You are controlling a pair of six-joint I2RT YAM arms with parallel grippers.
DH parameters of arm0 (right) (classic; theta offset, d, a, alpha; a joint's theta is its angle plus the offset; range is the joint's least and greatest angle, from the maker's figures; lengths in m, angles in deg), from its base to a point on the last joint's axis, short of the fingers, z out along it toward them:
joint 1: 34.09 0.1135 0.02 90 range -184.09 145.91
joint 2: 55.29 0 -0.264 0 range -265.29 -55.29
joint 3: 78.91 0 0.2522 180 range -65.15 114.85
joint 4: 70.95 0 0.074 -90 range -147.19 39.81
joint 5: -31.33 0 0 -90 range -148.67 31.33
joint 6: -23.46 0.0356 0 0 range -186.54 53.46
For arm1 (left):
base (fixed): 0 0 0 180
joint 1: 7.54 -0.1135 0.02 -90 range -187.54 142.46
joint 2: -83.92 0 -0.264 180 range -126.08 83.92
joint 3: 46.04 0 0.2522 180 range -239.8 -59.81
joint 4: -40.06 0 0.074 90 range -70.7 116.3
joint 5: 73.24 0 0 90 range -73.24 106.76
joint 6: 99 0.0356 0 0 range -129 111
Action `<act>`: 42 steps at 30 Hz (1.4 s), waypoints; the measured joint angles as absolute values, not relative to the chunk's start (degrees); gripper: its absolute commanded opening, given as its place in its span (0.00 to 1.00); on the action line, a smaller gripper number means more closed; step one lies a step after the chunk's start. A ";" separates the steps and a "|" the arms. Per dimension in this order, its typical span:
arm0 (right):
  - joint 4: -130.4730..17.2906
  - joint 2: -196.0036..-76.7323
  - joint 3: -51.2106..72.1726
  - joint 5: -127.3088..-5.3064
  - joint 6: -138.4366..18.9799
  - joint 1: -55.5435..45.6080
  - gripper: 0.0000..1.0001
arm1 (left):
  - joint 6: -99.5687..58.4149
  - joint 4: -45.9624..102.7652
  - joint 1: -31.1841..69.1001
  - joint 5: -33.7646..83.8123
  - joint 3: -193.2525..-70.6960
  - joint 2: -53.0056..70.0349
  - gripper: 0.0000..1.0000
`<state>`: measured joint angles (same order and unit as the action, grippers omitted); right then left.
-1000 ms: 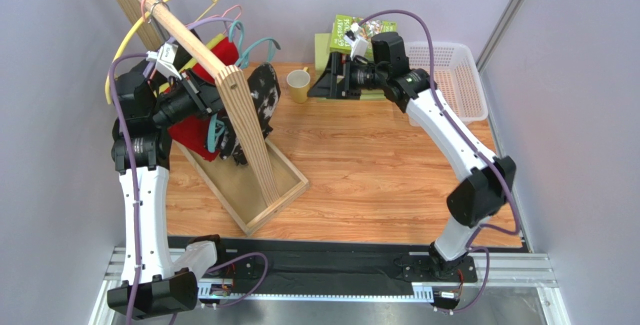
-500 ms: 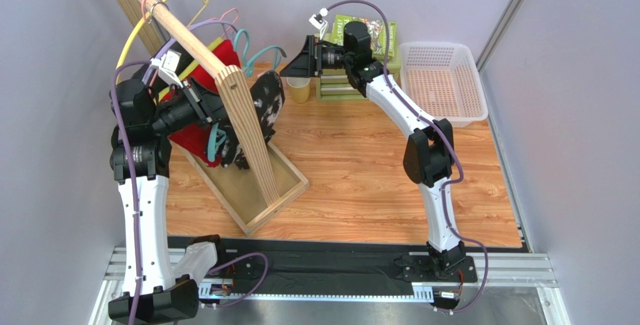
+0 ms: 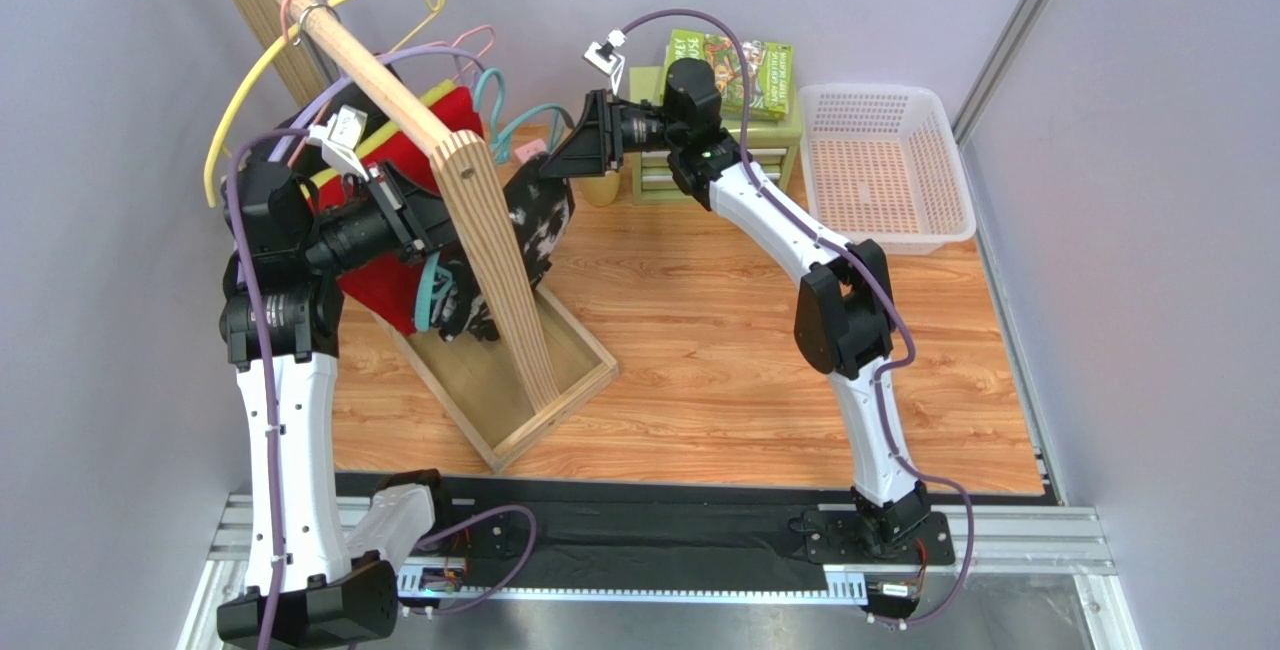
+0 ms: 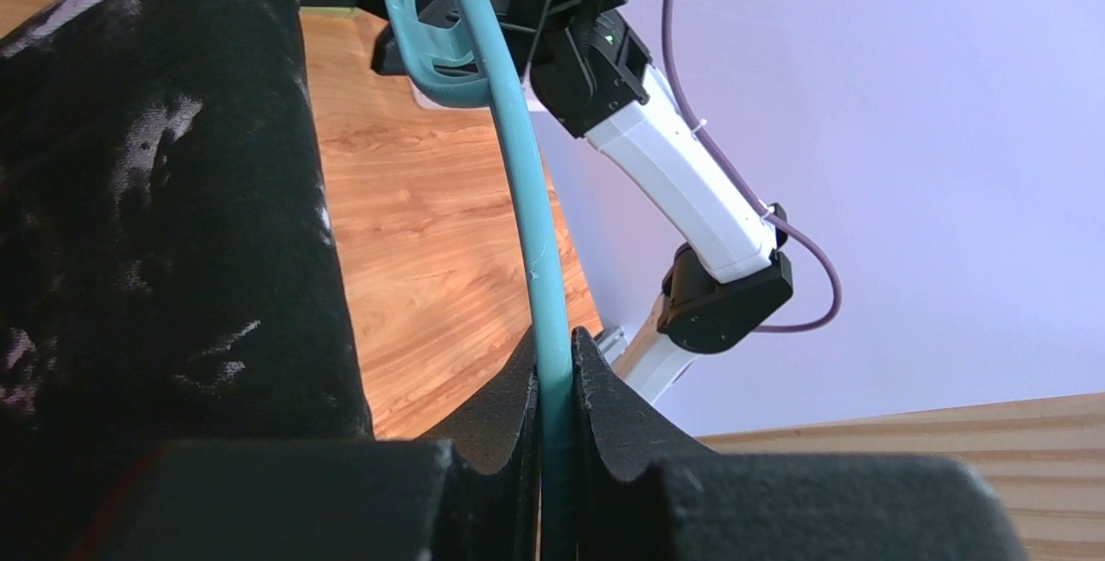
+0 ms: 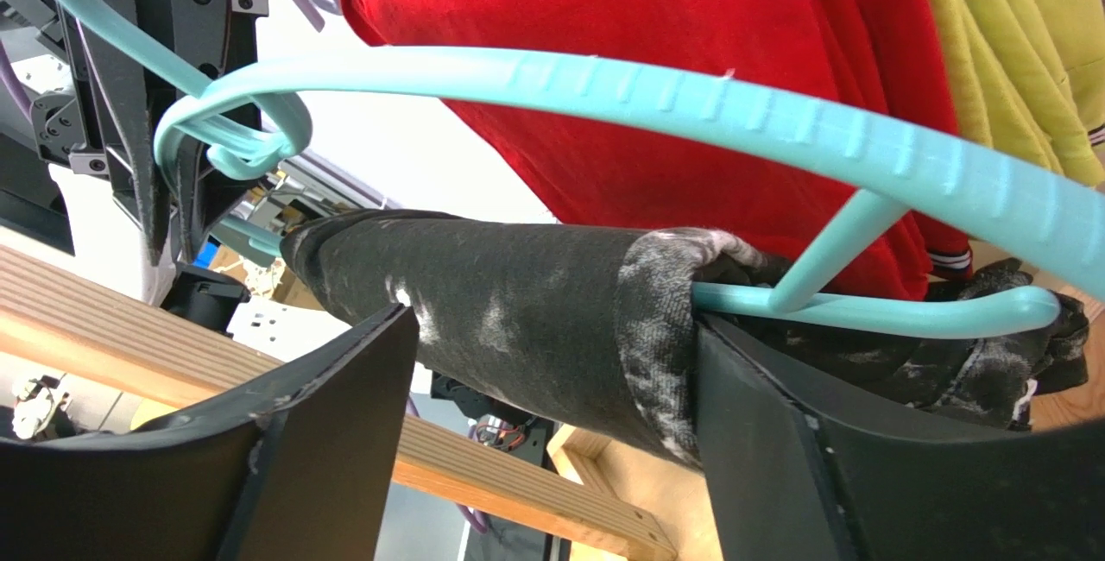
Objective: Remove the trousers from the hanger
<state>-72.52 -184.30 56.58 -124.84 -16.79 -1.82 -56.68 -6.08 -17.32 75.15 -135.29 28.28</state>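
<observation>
The black, white-splattered trousers (image 3: 538, 208) hang folded over the lower bar of a teal hanger (image 3: 433, 290) beside the wooden rack (image 3: 489, 230). Behind them hang the red trousers (image 3: 394, 283). My left gripper (image 4: 555, 354) is shut on the teal hanger's bar (image 4: 525, 199), with the black trousers (image 4: 156, 199) to its left. My right gripper (image 5: 558, 322) is open. Its fingers stand on either side of the rolled black trousers (image 5: 519, 276), close against the cloth, below the hanger's upper arm (image 5: 649, 95). The red trousers (image 5: 675, 43) fill the background.
Several more hangers hook over the rack's sloping pole (image 3: 323, 35). A yellow-green garment (image 5: 1012, 43) hangs by the red one. A white basket (image 3: 887, 155) stands at the back right, and a green box (image 3: 744, 62) sits on a small drawer unit (image 3: 721, 170). A yellow cup (image 3: 603, 188) is half hidden.
My right arm has swung left from the back shelf to the rack. Its jaws now straddle the black trousers and have narrowed a little. The left gripper has kept hold of the hanger.
</observation>
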 measured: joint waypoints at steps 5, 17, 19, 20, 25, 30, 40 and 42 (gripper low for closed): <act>-77.24 -184.14 52.71 -125.12 -13.94 -1.87 0.67 | -56.74 -6.21 -17.30 75.44 -135.29 28.17 0.00; -81.66 -182.68 48.14 -123.75 -9.09 -0.73 0.26 | -57.14 -7.20 -17.28 76.97 -135.31 27.61 0.00; -82.09 -182.68 48.16 -122.92 -7.19 -0.25 0.15 | -57.38 -6.83 -17.28 77.16 -135.31 27.69 0.00; -82.38 -182.68 48.16 -122.46 -6.43 -0.01 0.08 | -57.60 -6.65 -17.28 77.23 -135.31 27.76 0.00; -83.21 -182.68 48.36 -120.12 -3.32 1.32 0.00 | -58.45 -6.06 -17.28 77.32 -135.31 27.78 0.00; -81.68 -182.48 49.19 -118.89 -2.67 1.46 0.00 | -58.84 -5.60 -17.28 77.23 -135.31 27.78 0.00; -72.17 -173.94 47.88 -117.45 -3.82 -1.06 0.00 | -58.60 -5.67 -17.28 74.83 -135.31 27.74 0.00; -72.06 -169.92 45.41 -117.49 -3.82 -2.19 0.00 | -58.60 -5.80 -17.28 74.50 -135.31 27.61 0.00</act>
<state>-72.06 -169.92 45.41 -117.49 -3.82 -2.19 -58.60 -5.80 -17.28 74.50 -135.31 27.61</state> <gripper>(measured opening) 0.046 0.137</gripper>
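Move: Just behind and below the open right fingers, about 2 cm back, 3 cm left and 2 cm down, lies the folded top of the black-and-white trousers. From the right hand, the red trousers are some 17 cm left, 2 cm back and 8 cm lower; the wooden post is about 12 cm back, 6 cm left and 12 cm lower. From the left hand, which still pinches the teal hanger, that folded top is roughly 7 cm ahead, 9 cm right and 4 cm down. Sinking about 2 cm while easing back and a little left, the right hand shuts its fingers on the fold of the black-and-white trousers. Then it draws them up some 7 cm and about 5 cm to the right, rolling roughly ten degrees overall, while the left hand holds the teal hanger nearly still. ##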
